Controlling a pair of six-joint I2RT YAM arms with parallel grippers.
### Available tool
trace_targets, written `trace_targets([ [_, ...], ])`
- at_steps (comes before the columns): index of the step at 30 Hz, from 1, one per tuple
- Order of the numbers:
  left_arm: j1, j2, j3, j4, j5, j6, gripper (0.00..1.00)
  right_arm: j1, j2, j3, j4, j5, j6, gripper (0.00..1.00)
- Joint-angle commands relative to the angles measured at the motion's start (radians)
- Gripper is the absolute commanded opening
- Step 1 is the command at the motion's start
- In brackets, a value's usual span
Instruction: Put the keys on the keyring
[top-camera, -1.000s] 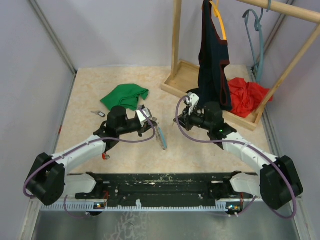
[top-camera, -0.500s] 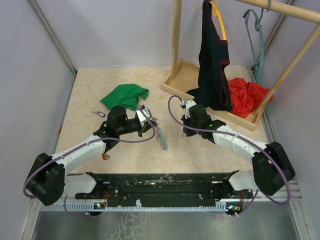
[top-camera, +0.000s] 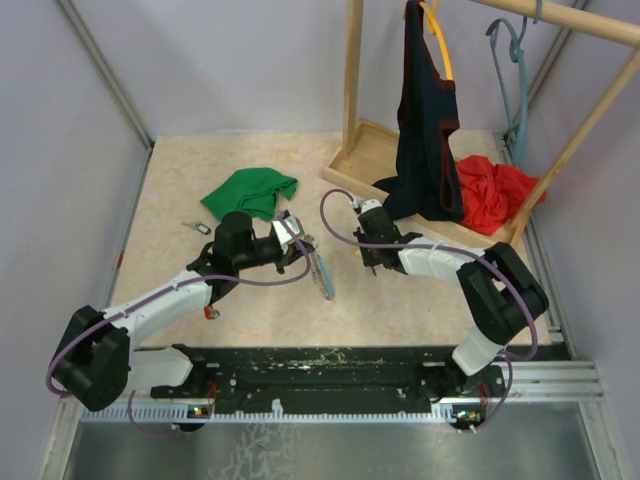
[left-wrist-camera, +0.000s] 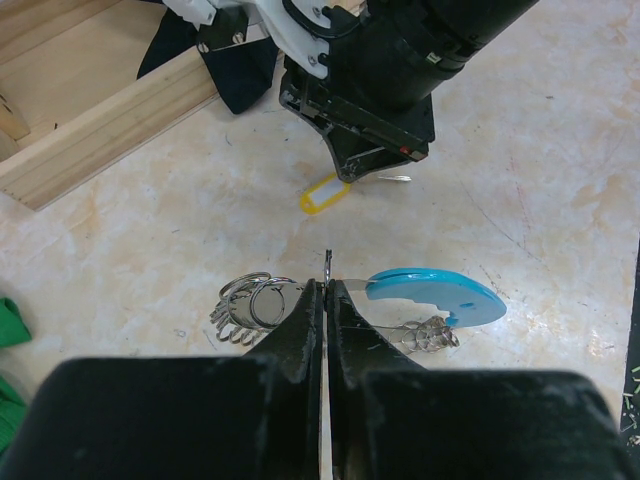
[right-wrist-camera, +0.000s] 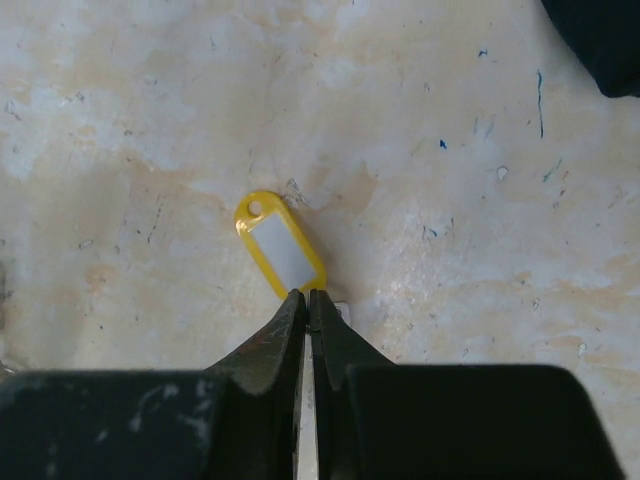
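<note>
The keyring (left-wrist-camera: 435, 295) is a silvery chain with a light blue band and a bunch of wire rings (left-wrist-camera: 250, 300); it hangs as a blue strip (top-camera: 322, 272) in the top view. My left gripper (left-wrist-camera: 327, 285) (top-camera: 312, 243) is shut on its thin wire. A yellow-headed key (right-wrist-camera: 280, 245) (left-wrist-camera: 323, 192) lies flat on the table. My right gripper (right-wrist-camera: 307, 295) (top-camera: 365, 262) is barely open, tips down at that key's near end. A small dark key (top-camera: 197, 227) lies far left, and a red bit (top-camera: 210, 313) shows under the left arm.
A green cloth (top-camera: 250, 190) lies behind the left gripper. The wooden rack's base (top-camera: 365, 150) (left-wrist-camera: 100, 130) stands at the back right, with a dark garment (top-camera: 425, 130) hanging on it and a red cloth (top-camera: 490, 190) on its base.
My right arm has reached left and come down to the table, onto the yellow key. The left arm and the keyring have stayed put.
</note>
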Motion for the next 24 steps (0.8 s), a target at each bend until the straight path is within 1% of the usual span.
trace_targets([
  [1,-0.004,-0.017,0.019,0.000,0.009,0.006,0.00,0.008,0.000,0.074,0.036,0.018,0.017,0.08],
  [5,-0.004,-0.017,0.021,0.000,0.014,0.004,0.00,0.005,-0.044,0.093,-0.047,-0.005,0.013,0.15],
  [10,-0.005,-0.013,0.023,0.000,0.025,0.002,0.00,-0.033,-0.060,0.149,-0.187,-0.069,0.009,0.26],
  [15,-0.004,-0.013,0.021,0.000,0.027,0.002,0.00,-0.032,-0.035,0.215,-0.291,-0.100,-0.043,0.26],
  [19,-0.004,-0.017,0.021,-0.004,0.024,0.000,0.00,0.000,0.017,0.273,-0.361,-0.051,-0.080,0.26],
  [22,-0.004,-0.018,0.019,-0.005,0.019,0.000,0.00,0.019,0.082,0.304,-0.379,-0.036,-0.074,0.26],
  [24,-0.004,-0.022,0.017,-0.008,0.016,0.000,0.00,0.033,0.116,0.326,-0.395,0.007,-0.073,0.26],
])
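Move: The key is at the right fingertips, roughly 1 cm below the hand point and almost on the table. Its yellow tag lies about 3 cm ahead and 3 cm left of that hand. The metal-and-blue keyring in the left fingers is some 12 cm to the right hand's left, 5 cm back and 11 cm higher; the dark cloth's lower end is about 14 cm ahead and 8 cm right. From the left hand the key lies roughly 14 cm right, 3 cm ahead and 14 cm below. The right fingers let go of the key on the table, opening from nearly shut to about a quarter. The hand then lifts off, almost straight up by about 3.5 cm, with its fingertips tipping a little more downward and staying over the key. The left hand stays still and keeps its hold on the keyring. ##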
